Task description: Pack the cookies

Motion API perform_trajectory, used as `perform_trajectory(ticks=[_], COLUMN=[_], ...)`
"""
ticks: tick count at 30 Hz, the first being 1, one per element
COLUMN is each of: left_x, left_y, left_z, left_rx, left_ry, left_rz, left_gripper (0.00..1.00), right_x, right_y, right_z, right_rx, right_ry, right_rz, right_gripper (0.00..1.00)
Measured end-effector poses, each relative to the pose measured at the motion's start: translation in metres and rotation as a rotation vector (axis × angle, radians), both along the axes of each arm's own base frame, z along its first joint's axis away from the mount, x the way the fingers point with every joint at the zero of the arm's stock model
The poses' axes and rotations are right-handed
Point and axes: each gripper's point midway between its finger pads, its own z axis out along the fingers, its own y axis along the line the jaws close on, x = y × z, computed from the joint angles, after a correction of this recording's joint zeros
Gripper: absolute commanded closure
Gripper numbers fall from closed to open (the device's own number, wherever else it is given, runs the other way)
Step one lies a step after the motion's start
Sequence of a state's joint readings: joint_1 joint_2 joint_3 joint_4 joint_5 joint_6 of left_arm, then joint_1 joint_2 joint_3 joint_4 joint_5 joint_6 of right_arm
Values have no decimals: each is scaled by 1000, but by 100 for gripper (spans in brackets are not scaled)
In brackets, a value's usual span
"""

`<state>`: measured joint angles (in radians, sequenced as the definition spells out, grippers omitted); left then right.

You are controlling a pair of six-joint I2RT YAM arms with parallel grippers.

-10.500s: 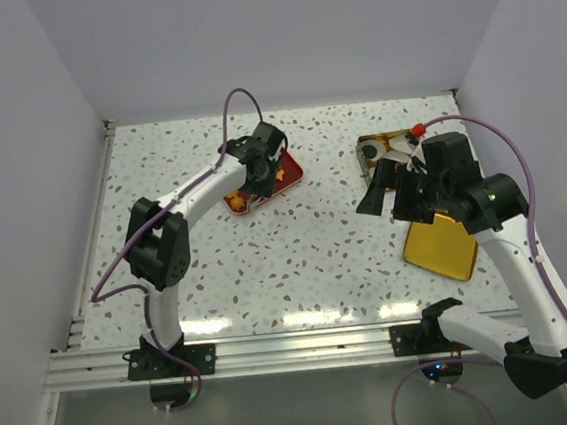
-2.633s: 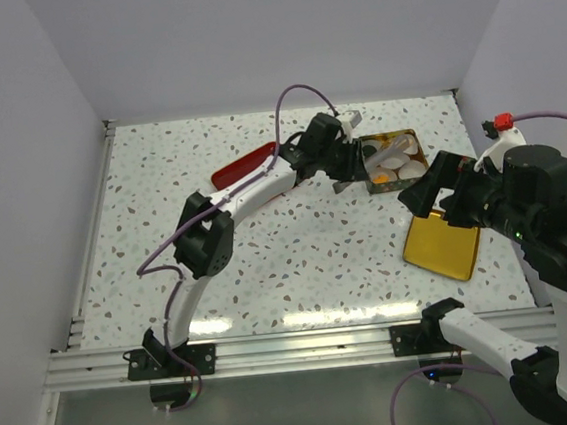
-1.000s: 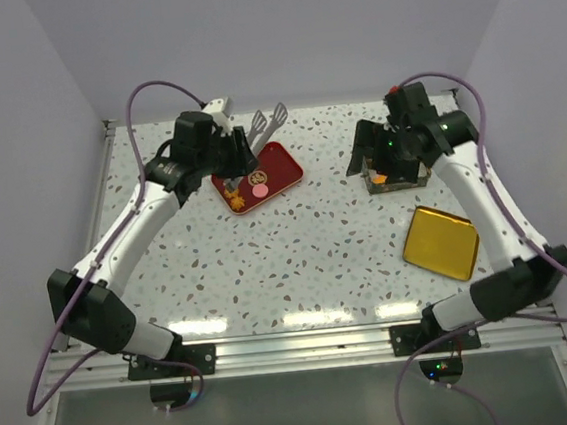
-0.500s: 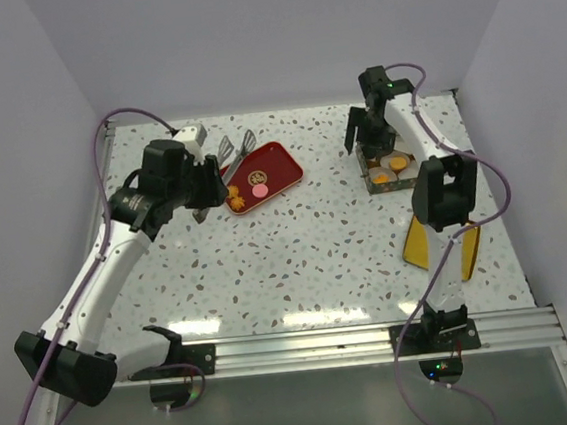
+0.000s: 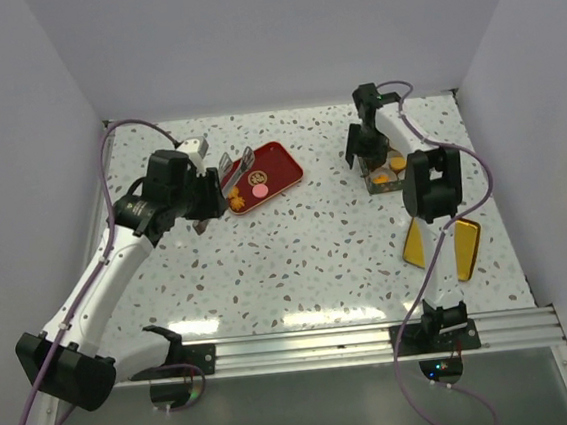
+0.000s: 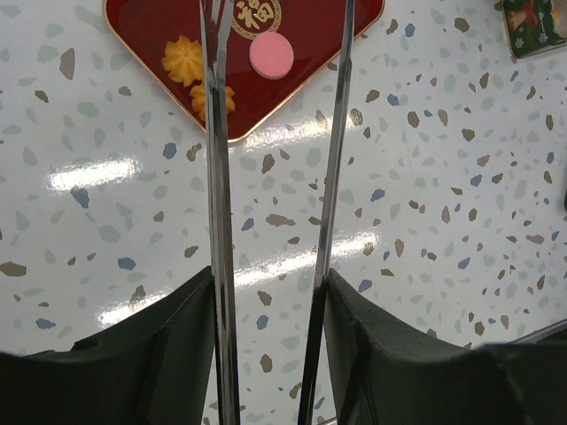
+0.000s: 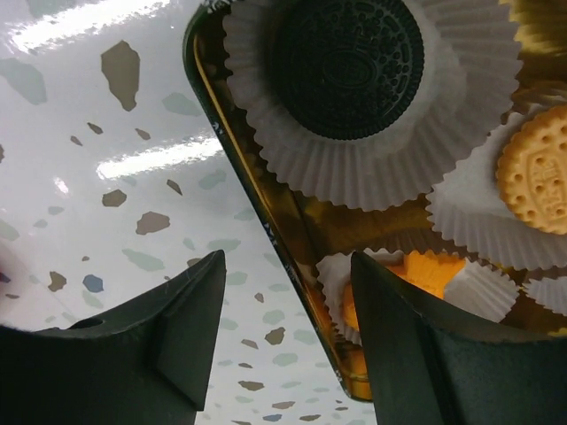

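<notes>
My left gripper is shut on metal tongs, whose two blades reach over the near edge of the red tray. A pink cookie and two orange cookies lie on that tray. My right gripper hangs open with the left wall of the gold tin between its jaws, not touching it. Paper cups in the tin hold a dark cookie, a pale round biscuit and an orange cookie.
The gold lid lies near the right front, partly behind the right arm. White walls close the table at the back and on both sides. The tin's corner shows at the top right of the left wrist view.
My left gripper has drawn back with the tongs from over the red tray toward the left front. The right arm has swung to the far side, its gripper coming down to the tin's left edge.
</notes>
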<state>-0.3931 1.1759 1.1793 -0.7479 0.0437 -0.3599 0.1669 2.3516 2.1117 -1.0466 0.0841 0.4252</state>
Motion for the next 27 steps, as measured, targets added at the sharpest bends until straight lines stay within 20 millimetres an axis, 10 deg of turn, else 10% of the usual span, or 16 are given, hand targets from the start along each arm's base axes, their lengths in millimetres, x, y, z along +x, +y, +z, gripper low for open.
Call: perform_trajectory(ticks=[14,27], left_x=[3,2], left_y=[-3,-3], left_z=[-10,-9], left_rx=[-2,-7], left_ry=[39,38], left_rz=[5,9], left_gripper=[50,51], right_x=[-15,-50], right_y=[31,126], right_z=[-20,-6], right_rx=[112,242], right_ry=[8,20], right_rz=[44,173], right_gripper=[37,38])
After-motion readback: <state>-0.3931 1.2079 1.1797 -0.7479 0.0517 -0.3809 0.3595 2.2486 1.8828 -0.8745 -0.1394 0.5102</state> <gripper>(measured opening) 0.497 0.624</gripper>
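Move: Just under the right hand is the left rim of the cookie box, whose middle lies about 7 cm to the right, 4 cm ahead and 3 cm lower. The red tray's middle is some 30 cm to the left and 3 cm ahead; the yellow lid lies roughly 24 cm back and 15 cm to the right. From the left hand, the box is about 24 cm ahead, 46 cm to the right and 19 cm down. Straddling the box's left rim with its part-open fingers, the right hand first sinks about 2 cm, then sweeps left towards the red tray, gaining speed, some 13 cm in all, while drawing back about 5 cm. Its inner finger hooks the rim and drags the box along; the fingers keep their gap as the wrist tilts and turns roughly 10 degrees counter-clockwise. ##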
